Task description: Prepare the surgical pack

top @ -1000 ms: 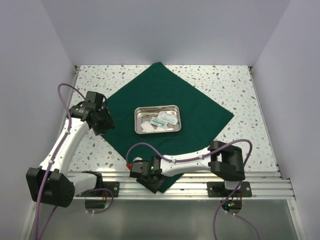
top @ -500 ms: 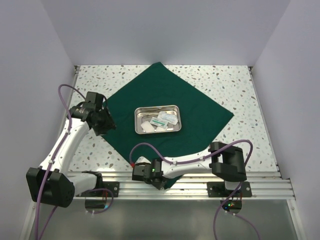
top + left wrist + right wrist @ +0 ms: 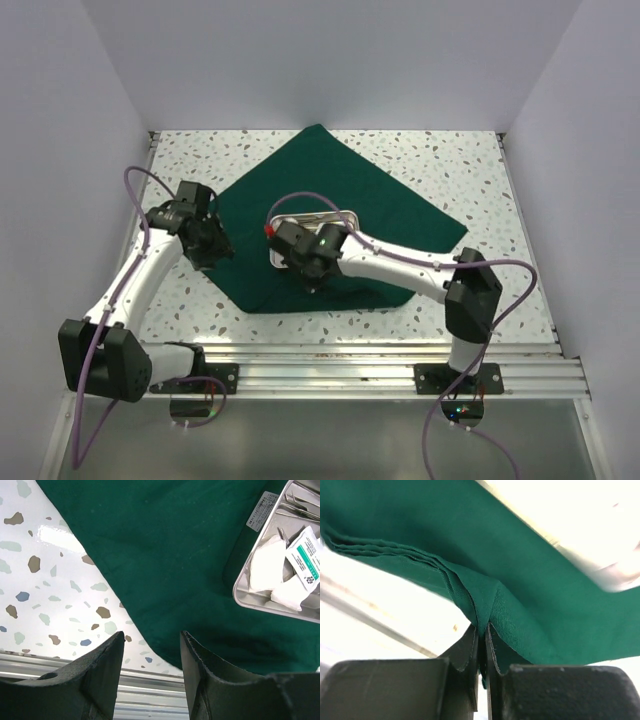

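Observation:
The surgical pack [image 3: 390,205] is a dark green drape spread cornerwise on the speckled table, its near corner folded back toward the middle. My right gripper [image 3: 312,275] is shut on that bunched corner [image 3: 482,620] and holds it just in front of the steel tray [image 3: 315,214]. My right gripper and arm hide the tray's front part in the top view. My left gripper [image 3: 212,250] hovers open over the drape's left edge [image 3: 125,600], with nothing between its fingers [image 3: 210,680]. In the left wrist view the tray [image 3: 270,606] holds white packets, a teal-labelled packet and steel instruments.
An aluminium rail [image 3: 350,365] runs along the near table edge. White walls close in the left, right and back sides. Purple cables loop off both arms. Bare terrazzo [image 3: 470,160] shows around the drape.
My right gripper shut on the drape's near corner at the rail, then carried it up and back to just short of the tray. The left arm has barely shifted.

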Available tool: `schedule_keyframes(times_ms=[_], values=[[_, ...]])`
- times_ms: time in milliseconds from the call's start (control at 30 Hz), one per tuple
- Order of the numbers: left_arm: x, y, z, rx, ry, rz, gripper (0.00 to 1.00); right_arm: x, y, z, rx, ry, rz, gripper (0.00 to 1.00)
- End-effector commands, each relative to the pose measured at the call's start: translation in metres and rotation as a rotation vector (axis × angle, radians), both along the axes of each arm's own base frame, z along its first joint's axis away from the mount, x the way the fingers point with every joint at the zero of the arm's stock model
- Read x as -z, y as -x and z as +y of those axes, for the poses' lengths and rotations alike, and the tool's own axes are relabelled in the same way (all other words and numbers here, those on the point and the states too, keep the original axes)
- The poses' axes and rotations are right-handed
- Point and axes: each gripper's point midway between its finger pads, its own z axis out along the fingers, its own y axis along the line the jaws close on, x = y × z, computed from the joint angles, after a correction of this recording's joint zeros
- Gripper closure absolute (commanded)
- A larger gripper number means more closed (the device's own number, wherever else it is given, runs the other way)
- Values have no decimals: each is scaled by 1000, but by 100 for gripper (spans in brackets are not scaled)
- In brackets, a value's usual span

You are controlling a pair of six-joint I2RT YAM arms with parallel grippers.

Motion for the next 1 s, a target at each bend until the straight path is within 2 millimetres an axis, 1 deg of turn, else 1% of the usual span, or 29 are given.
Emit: schedule_keyframes(times_ms=[0, 33, 67, 100, 133, 167, 233, 267, 300, 333, 367, 400, 433, 467, 533, 633, 833, 967], values=[[-13, -20, 2, -24, 0, -65, 47, -33, -60, -2, -18, 6, -105, 100], [-13, -21, 2, -24, 0, -64, 47, -38, -79, -6, 11, -3, -113, 100], [-13, -23, 3, -29, -2, -65, 47, -51, -93, 1, 14, -35, -136, 100], [-12, -24, 3, -30, -2, -61, 47, -54, -102, 4, 11, -48, -142, 100], [-12, -25, 3, -31, -2, -61, 47, -48, -116, 4, 5, -34, -141, 100], [-12, -25, 3, -31, -2, -59, 47, -62, -128, 12, 9, -67, -169, 100], [-9, -26, 3, -31, -4, -49, 47, -67, -142, 16, 11, -75, -182, 100], [-7, -26, 3, -33, -5, -41, 47, -72, -157, 20, 26, -98, -194, 100], [-7, -26, 3, -33, -5, -38, 47, -72, -164, 23, 31, -108, -198, 100], [-6, -25, 3, -36, -4, -35, 47, -74, -174, 21, 49, -120, -202, 100], [-4, -25, 3, -34, -5, -30, 47, -76, -185, 26, 57, -137, -213, 100], [-3, -25, 3, -33, -5, -23, 47, -76, -190, 27, 63, -142, -217, 100], [-2, -25, 3, -31, -4, -21, 47, -78, -200, 24, 82, -147, -224, 100], [-2, -25, 2, -28, -4, -18, 47, -81, -207, 27, 87, -156, -232, 100], [-3, -26, 3, -24, -8, -16, 47, -84, -218, 24, 104, -166, -242, 100], [-3, -26, 6, -26, -19, -8, 47, -93, -231, 24, 125, -209, -255, 100], [-1, -27, 6, -28, -17, -2, 47, -80, -243, 14, 168, -187, -246, 100], [2, -26, 6, -29, -18, 7, 47, -71, -252, 17, 175, -201, -245, 100]])
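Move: From the right hand, which already pinches the near corner of the green cloth, the tray's middle lies about 20 cm straight ahead and 7 cm below. The cloth's near bend is roughly 1 cm ahead and 9 cm below. The cloth's right corner is some 23 cm ahead and 38 cm to the right, 9 cm lower. From the left hand the tray is about 13 cm ahead, 21 cm to the right and 9 cm lower. Keep the right fingers shut on the cloth corner and sweep it forward about 24 cm, up to and over the tray. Climb some 6 cm, mostly early on, then carry on nearly level, slowing to a near stop at the end. Let the fingertips swing forward roughly 10 degrees as you go. ##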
